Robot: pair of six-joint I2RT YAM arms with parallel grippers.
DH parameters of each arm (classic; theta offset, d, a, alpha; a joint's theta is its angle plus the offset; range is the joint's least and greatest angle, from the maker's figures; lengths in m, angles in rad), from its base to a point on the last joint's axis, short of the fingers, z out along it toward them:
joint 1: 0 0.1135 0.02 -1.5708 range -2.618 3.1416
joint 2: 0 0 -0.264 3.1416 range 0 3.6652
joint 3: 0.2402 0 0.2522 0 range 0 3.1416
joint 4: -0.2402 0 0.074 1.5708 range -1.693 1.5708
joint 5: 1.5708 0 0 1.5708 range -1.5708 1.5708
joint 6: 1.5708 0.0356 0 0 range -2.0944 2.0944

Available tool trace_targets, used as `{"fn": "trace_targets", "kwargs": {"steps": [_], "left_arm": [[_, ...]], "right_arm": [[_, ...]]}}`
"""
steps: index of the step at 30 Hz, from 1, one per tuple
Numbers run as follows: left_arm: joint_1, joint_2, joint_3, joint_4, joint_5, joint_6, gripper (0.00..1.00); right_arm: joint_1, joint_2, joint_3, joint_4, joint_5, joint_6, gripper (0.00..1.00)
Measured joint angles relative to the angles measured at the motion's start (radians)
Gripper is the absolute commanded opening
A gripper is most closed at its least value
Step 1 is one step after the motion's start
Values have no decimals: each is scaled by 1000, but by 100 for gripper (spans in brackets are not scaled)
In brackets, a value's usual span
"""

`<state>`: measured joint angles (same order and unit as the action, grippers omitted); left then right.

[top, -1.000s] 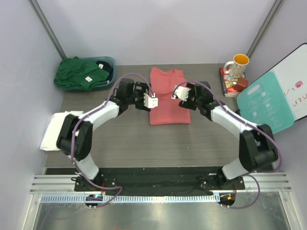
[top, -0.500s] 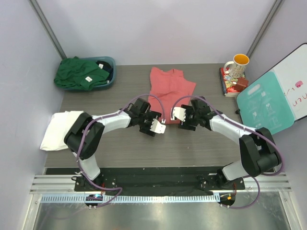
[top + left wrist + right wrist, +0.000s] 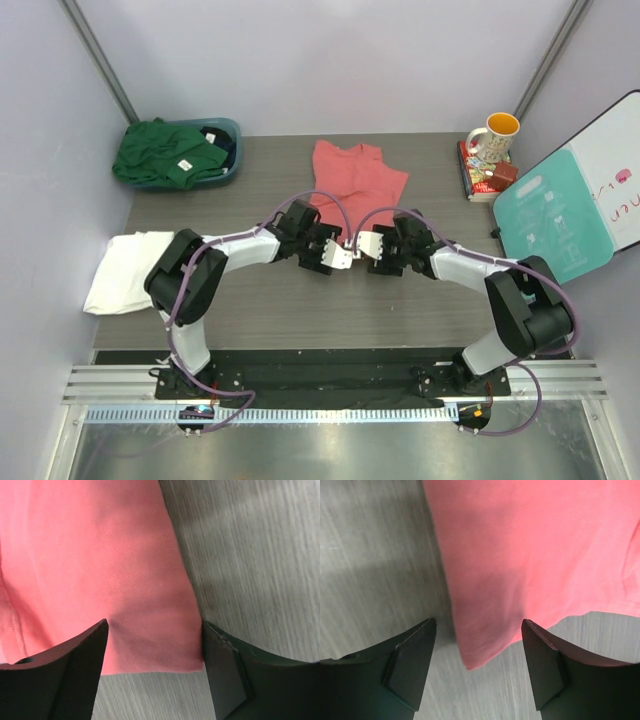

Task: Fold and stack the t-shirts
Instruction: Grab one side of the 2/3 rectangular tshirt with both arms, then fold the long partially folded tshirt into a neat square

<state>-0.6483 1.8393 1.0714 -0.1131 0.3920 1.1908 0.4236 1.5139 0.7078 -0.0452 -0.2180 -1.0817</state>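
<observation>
The coral-red t-shirt [image 3: 352, 178] lies at the table's middle back, its right side bulging out. Both grippers meet at its near hem. My left gripper [image 3: 341, 256] is open, and in the left wrist view the shirt's [image 3: 100, 565] hem corner lies flat between the fingers of the left gripper [image 3: 155, 652]. My right gripper [image 3: 365, 246] is open too, and a pointed corner of the shirt [image 3: 530, 550] lies between the fingers of the right gripper [image 3: 478, 652]. A folded white t-shirt [image 3: 126, 268] lies at the left edge. The dark green t-shirt [image 3: 165, 152] is heaped over a teal tub [image 3: 228, 130].
A yellow-lined mug [image 3: 492, 136] stands on books [image 3: 482, 180] at the back right. A teal card and whiteboard [image 3: 560, 215] lean at the right edge. Grey walls close in the left, back and right of the table [image 3: 300, 310].
Both grippers came from the shirt's two sides down to its near hem and now sit close together. The coral shirt lost its neat rectangle. The left jaws narrowed slightly.
</observation>
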Motion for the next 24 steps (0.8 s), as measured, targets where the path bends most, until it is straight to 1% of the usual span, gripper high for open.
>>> {"fn": "trace_targets", "kwargs": {"steps": [1,3,4,5,6,7,8,9,10,13,18,21,24], "left_arm": [[0,6,6,0,0,-1,70],[1,16,17,3,-2,-1,66],[3,22,21,4,-6,0,58],[6,26,26,4,-9,0,52],[8,30,28,4,-12,0,37],[9,35,29,4,-17,0,28],[10,38,30,2,-19,1,21],[10,43,30,-4,-26,5,15],[10,47,30,-7,-26,6,0],[11,48,29,-17,-28,10,0],[11,19,-1,-21,-23,14,0],[11,-30,-18,-65,-9,13,0],[10,-103,-25,-122,14,13,0]], "right_arm": [[0,10,0,17,-1,-3,70],[-4,26,0,55,3,-4,65],[-6,37,1,72,3,-6,56],[-8,46,2,89,3,-8,47],[-10,53,3,100,3,-11,25],[-11,67,6,105,6,-13,15],[-12,75,6,110,3,-20,5],[-13,86,10,111,6,-18,1],[-13,93,11,111,6,-23,1],[-13,97,31,82,6,-29,1],[-7,81,67,-23,-3,-17,1],[-1,35,85,-117,-21,-9,1],[6,-52,104,-237,-52,-11,1]]}}
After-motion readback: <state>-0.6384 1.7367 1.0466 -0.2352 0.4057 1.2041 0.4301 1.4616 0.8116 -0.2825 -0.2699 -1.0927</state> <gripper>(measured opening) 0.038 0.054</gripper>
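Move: The shirt's near left corner lies between the left gripper's open fingers, about 2 cm below and 1 cm back; the near right corner sits likewise under the right gripper, 2 cm down and 1 cm to its right. The collar end is some 19 cm ahead of the left hand and 7 cm to its right. From the right hand, the books lie about 16 cm ahead and 18 cm right. Edge both grippers forward 1 to 2 cm while lowering them about 1 cm over the shirt's near corners, and shut the fingers to pinch one corner in each. Then, with both grips kept, draw the near edge back towards the base and up, about 3 cm each way, the left hand also easing slightly left. ##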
